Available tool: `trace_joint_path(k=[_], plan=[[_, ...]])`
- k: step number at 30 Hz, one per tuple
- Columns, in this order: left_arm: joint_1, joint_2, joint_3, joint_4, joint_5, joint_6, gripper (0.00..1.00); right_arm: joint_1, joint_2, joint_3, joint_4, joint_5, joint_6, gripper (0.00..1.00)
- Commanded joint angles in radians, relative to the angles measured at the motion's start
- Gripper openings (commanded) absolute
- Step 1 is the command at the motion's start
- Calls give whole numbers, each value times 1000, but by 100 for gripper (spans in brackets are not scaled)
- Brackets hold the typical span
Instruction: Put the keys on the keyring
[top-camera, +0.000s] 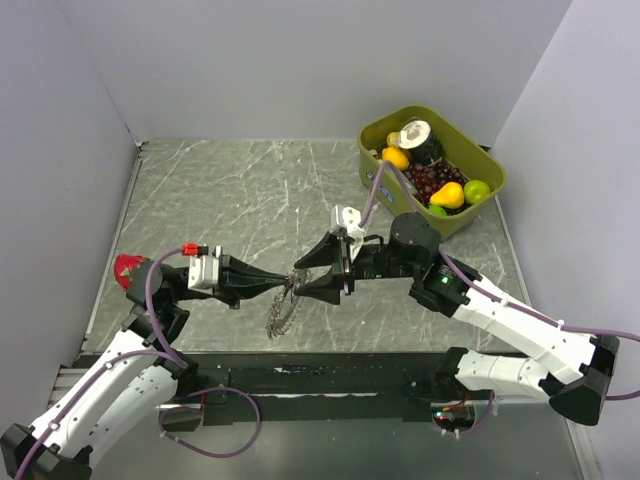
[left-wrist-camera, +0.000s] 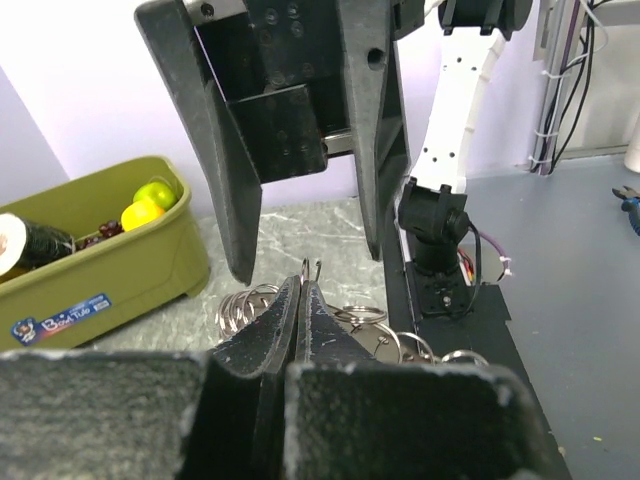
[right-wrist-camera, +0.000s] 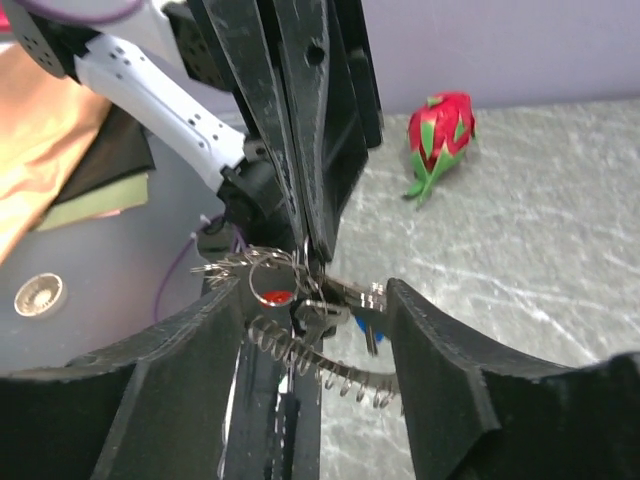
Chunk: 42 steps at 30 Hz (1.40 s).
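My left gripper (top-camera: 283, 286) is shut on the keyring (top-camera: 281, 314), a coiled grey wire loop that hangs below its tip over the table. The thin wire sticks out past the closed fingertips (left-wrist-camera: 297, 300). My right gripper (top-camera: 298, 279) faces it from the right, open, with a finger on either side of the left tip. In the right wrist view the keyring (right-wrist-camera: 325, 368) arcs between the spread fingers (right-wrist-camera: 440, 340). Just above the coil, the keys bunch together: a red head (right-wrist-camera: 272, 296), a blue head (right-wrist-camera: 366, 322) and some small split rings (right-wrist-camera: 240, 262). I cannot tell which keys are threaded on.
A green bin (top-camera: 483, 158) of toy fruit stands at the back right. A red dragon fruit (top-camera: 127, 267) lies by the left arm's wrist. White walls close the table on three sides. Loose small rings (left-wrist-camera: 238, 306) dangle beside the left fingers.
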Motion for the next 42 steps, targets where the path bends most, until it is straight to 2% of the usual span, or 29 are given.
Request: trace_joint_path(k=[1,6,8,11,15,18,30,32,35,36,42], plan=[[-8,7,24,108,12,-27,1,-3,-7,6,116,-10,52,56],[-16,13,25,111,2,-25,1,-3,9,5,143,-13,89,42],[-16,16,28,114,1,-27,1,-2,19,8,139,-20,90,39],[-21,20,28,123,1,-25,1,-2,17,6,128,-17,92,39],[-21,25,33,114,-2,-13,1,-2,-15,0,120,-5,81,48],[-19,25,35,119,-2,-13,1,0,-15,-1,103,1,75,50],[-22,16,41,120,-7,-15,1,-2,-18,-55,117,30,89,48],[-22,16,41,122,-5,-18,1,-2,-15,-57,120,38,93,45],[-24,19,42,122,-4,-16,1,-2,-14,-55,129,47,104,33],[-24,19,42,123,-2,-18,1,-2,-12,-52,126,50,110,25],[-25,23,45,125,1,-19,1,-2,-9,-34,113,82,116,3]])
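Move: The keyring end I want sticks out of my left hand's shut tips, roughly 2 cm to the left of my right hand point, level with it and neither ahead nor back. It is about 1 cm to the right of my left hand point. From my right hand, the hanging loop with its keys has its middle about 5 cm below, 3 cm left and 2 cm back. My left hand stays put and keeps its pinch on the keyring. Around the end in front of its tips, my right hand rises about 1.5 cm with its fingers narrowing, and they widen slightly again while it hovers. It then sinks some 2 cm and nearly shuts its fingers on that end, tip to tip with the left ones. ##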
